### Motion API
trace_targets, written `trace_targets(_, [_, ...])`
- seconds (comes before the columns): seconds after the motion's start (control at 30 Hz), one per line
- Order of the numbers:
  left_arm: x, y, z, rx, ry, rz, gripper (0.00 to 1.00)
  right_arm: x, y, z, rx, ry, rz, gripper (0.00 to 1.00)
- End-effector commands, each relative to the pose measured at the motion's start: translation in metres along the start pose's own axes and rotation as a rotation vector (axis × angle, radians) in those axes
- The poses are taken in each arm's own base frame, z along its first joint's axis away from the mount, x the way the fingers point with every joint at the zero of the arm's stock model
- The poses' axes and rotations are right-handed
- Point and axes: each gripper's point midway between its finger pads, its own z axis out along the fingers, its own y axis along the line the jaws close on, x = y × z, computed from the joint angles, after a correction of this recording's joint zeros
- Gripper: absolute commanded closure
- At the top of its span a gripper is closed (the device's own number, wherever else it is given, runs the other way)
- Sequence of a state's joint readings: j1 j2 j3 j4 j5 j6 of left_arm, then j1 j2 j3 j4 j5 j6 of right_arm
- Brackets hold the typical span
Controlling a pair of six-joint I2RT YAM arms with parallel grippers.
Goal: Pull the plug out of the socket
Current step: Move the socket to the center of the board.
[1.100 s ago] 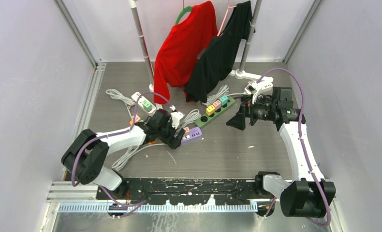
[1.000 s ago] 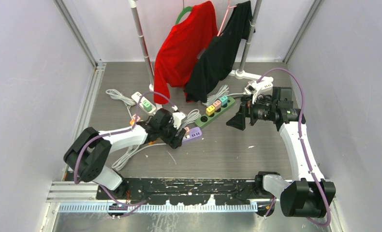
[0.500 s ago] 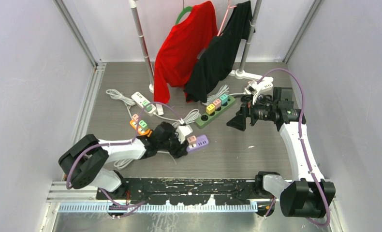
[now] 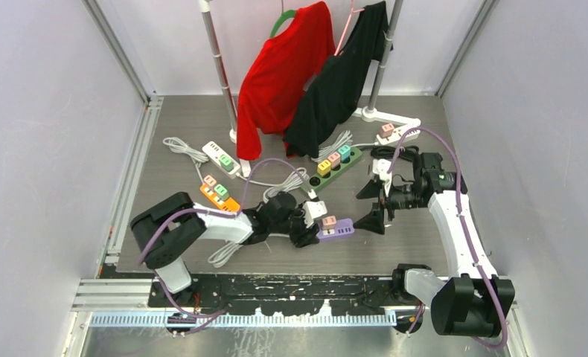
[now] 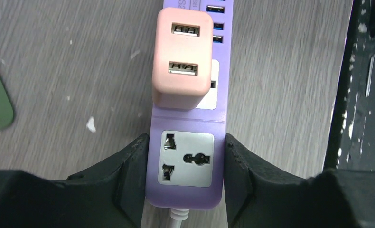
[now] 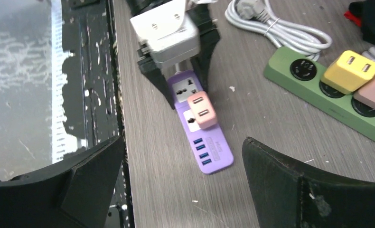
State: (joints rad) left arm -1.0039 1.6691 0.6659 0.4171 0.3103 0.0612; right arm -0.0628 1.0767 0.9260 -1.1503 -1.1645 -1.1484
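Observation:
The socket is a purple power strip lying flat near the table's front middle. A pink USB plug sits in its middle outlet. My left gripper is shut on the strip's cable end, and its black fingers press both long sides beside an empty outlet. In the left wrist view the pink plug stands upright just beyond the fingers. My right gripper hovers open just right of the strip. In the right wrist view the purple strip and plug lie between and ahead of its wide fingers.
A green strip with yellow, pink and teal plugs lies behind. An orange strip, a white strip and coiled white cables lie to the left. Another white strip sits back right. Red and black shirts hang on a rack.
My left gripper closed on the purple strip and dragged it right and toward the front. The right arm came down and nearer to it, still open.

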Motion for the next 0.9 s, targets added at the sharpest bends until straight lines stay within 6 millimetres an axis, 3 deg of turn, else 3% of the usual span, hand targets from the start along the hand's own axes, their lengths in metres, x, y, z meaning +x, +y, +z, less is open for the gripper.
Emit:
trace_targets(0.0, [-0.045,-0.003,0.021,0.037,-0.136,0.041,0.98,0.014,0.014,0.0,-0.057,0.029,-0.187,0.0])
trace_targets(0.23, [-0.041,-0.007,0.035,0.049,-0.127,0.011,0.89,0.033,0.017,0.004,-0.1,0.093,-0.234,0.01])
trace_targets(0.47, [-0.047,-0.005,0.028,0.011,-0.17,-0.017,0.47,0.034,0.02,0.008,-0.125,0.088,-0.252,0.0])
trace_targets(0.57, [-0.055,-0.004,0.021,-0.007,-0.208,-0.014,0.36,0.037,0.02,0.011,-0.136,0.096,-0.26,0.0])
trace_targets(0.77, [-0.064,-0.007,0.007,-0.012,-0.252,0.01,0.3,0.04,0.018,0.014,-0.148,0.112,-0.272,0.01])
trace_targets(0.87, [-0.072,-0.008,-0.004,-0.03,-0.293,0.027,0.27,0.045,0.008,0.017,-0.127,0.148,-0.277,0.0])
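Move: The left hand already grips the purple socket by its cord end, the socket's middle about 5 cm to the right and 1 cm ahead; its landing spot on the bare board is about 9 cm right, 1 cm ahead. The pink plug stands 5 cm right, 2 cm ahead; the green strip is centred 21 cm ahead, 6 cm right. From the empty right hand, the socket's middle lies about 7 cm left, 1 cm ahead and 16 cm below. Rightward by nearly 4 cm and slowing, the left hand slides the gripped purple socket along the board, then opens its fingers clear of both sides, easing back about 1 cm to the left and rising a little. The right hand, jaws still wide open, sinks about 4 cm towards the socket while drawing back some 2.5 cm and turning about 15 degrees, mostly counter-clockwise. ##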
